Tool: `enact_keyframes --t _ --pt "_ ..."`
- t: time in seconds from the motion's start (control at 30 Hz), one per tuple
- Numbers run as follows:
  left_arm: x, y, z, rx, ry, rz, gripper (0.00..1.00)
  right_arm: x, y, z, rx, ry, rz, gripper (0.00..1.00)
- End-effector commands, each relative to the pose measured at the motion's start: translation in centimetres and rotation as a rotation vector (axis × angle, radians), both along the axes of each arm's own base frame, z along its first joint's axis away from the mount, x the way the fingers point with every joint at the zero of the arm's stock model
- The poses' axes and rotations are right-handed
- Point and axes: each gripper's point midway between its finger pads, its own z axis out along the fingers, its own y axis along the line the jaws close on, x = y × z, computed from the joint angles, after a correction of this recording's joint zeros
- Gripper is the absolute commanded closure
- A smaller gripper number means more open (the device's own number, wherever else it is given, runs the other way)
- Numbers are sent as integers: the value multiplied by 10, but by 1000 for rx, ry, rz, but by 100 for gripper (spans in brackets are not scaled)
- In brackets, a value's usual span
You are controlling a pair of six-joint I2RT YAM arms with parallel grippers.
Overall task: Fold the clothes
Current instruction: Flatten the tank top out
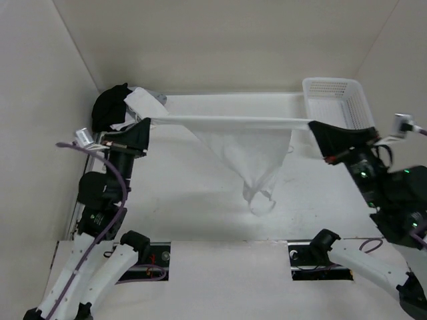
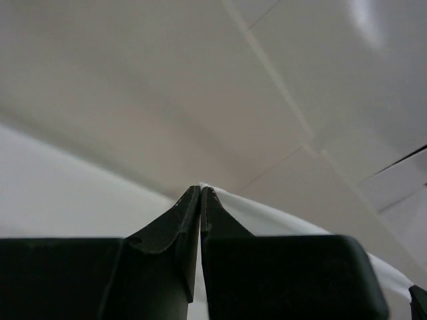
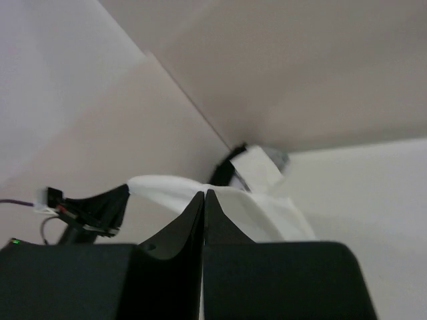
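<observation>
The clothes, a thin white tank top (image 1: pixel 247 150), hang in the air, stretched taut between both grippers. Its top edge runs as a straight band from left to right, and the body droops to a point with the straps dangling near the table. My left gripper (image 1: pixel 148 121) is shut on the left end of the tank top (image 2: pixel 267 217). At the right end, my right gripper (image 1: pixel 312 124) is shut on the tank top (image 3: pixel 253 210). Both pairs of jaws are pressed together with white fabric at their tips (image 2: pixel 201 187) (image 3: pixel 204 193).
A heap of black and white garments (image 1: pixel 117 107) lies at the back left corner. A white plastic basket (image 1: pixel 337 100) stands at the back right. White walls close the table in on three sides.
</observation>
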Motion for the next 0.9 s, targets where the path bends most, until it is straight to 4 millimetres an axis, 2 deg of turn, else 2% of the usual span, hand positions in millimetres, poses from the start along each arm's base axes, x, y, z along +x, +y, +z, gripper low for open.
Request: enact_keyframes --t 0.0,0.03,0.07,0.1,0.17,0.3,0.33,0.4,0.47,0.57,0.6,0.67,0.77,0.87 --pt "-26 15 55 -65 -135 20 100 -14 -25 12 -64 0 -87 100" --pt "-32 14 63 -82 -159 0 100 -22 -26 25 -45 -19 -69 100" --pt "-39 11 71 -101 -180 -30 100 -25 -24 28 -40 -21 -52 100" --pt "-42 7 73 -106 -183 -55 100 -25 -20 29 -40 -19 -40 100" --pt "-36 -2 63 -96 -146 -78 100 -18 -9 19 -63 6 -39 99" --pt "4 -10 6 -51 24 -39 100 19 19 -18 -132 66 -58 99" --pt "20 -8 -14 -37 74 -6 100 33 25 -25 -142 79 -62 99" --pt "41 -3 -32 -37 128 28 100 61 34 -37 -148 114 -55 99" --pt "66 6 -40 -37 152 74 100 93 44 -41 -141 131 -34 99" --pt "105 20 -25 -56 133 128 100 153 61 -41 -142 160 -7 98" --pt "118 18 -16 -60 118 120 100 170 66 -37 -143 164 0 99" --pt "137 24 -1 -65 97 129 100 198 72 -20 -145 148 4 99" --pt "152 32 28 -94 54 83 99 211 67 14 -140 113 -10 99" --pt "149 39 46 -110 16 66 99 203 61 36 -150 67 -17 98"
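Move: The tank top is already stretched between both hands high over the table, its body sagging about 15 cm below them: some 25 cm to the left hand's right and 2 cm nearer the base, and about 10 cm left of the right hand and 3 cm ahead. From the left hand, the folded white cloth lies roughly 34 cm ahead, 13 cm left and 39 cm down. The basket is about 37 cm ahead of the right hand, 30 cm to its right and 43 cm down. Both hands keep their shut grip on the tank top's two upper corners and first draw back about 5 cm while rising some 7 cm, spreading slightly apart, then reverse into a fast swing forward and down towards the far wall, the left covering about 22 cm and the right nearly 30 cm forward. Both wrists first tilt up and then tip down by roughly 30 degrees through that swing, and at its far end the hands come up again about 4 cm, the right having also gone some 10 cm leftward from its rearmost point, so that the cloth is flicked out ahead between them. ##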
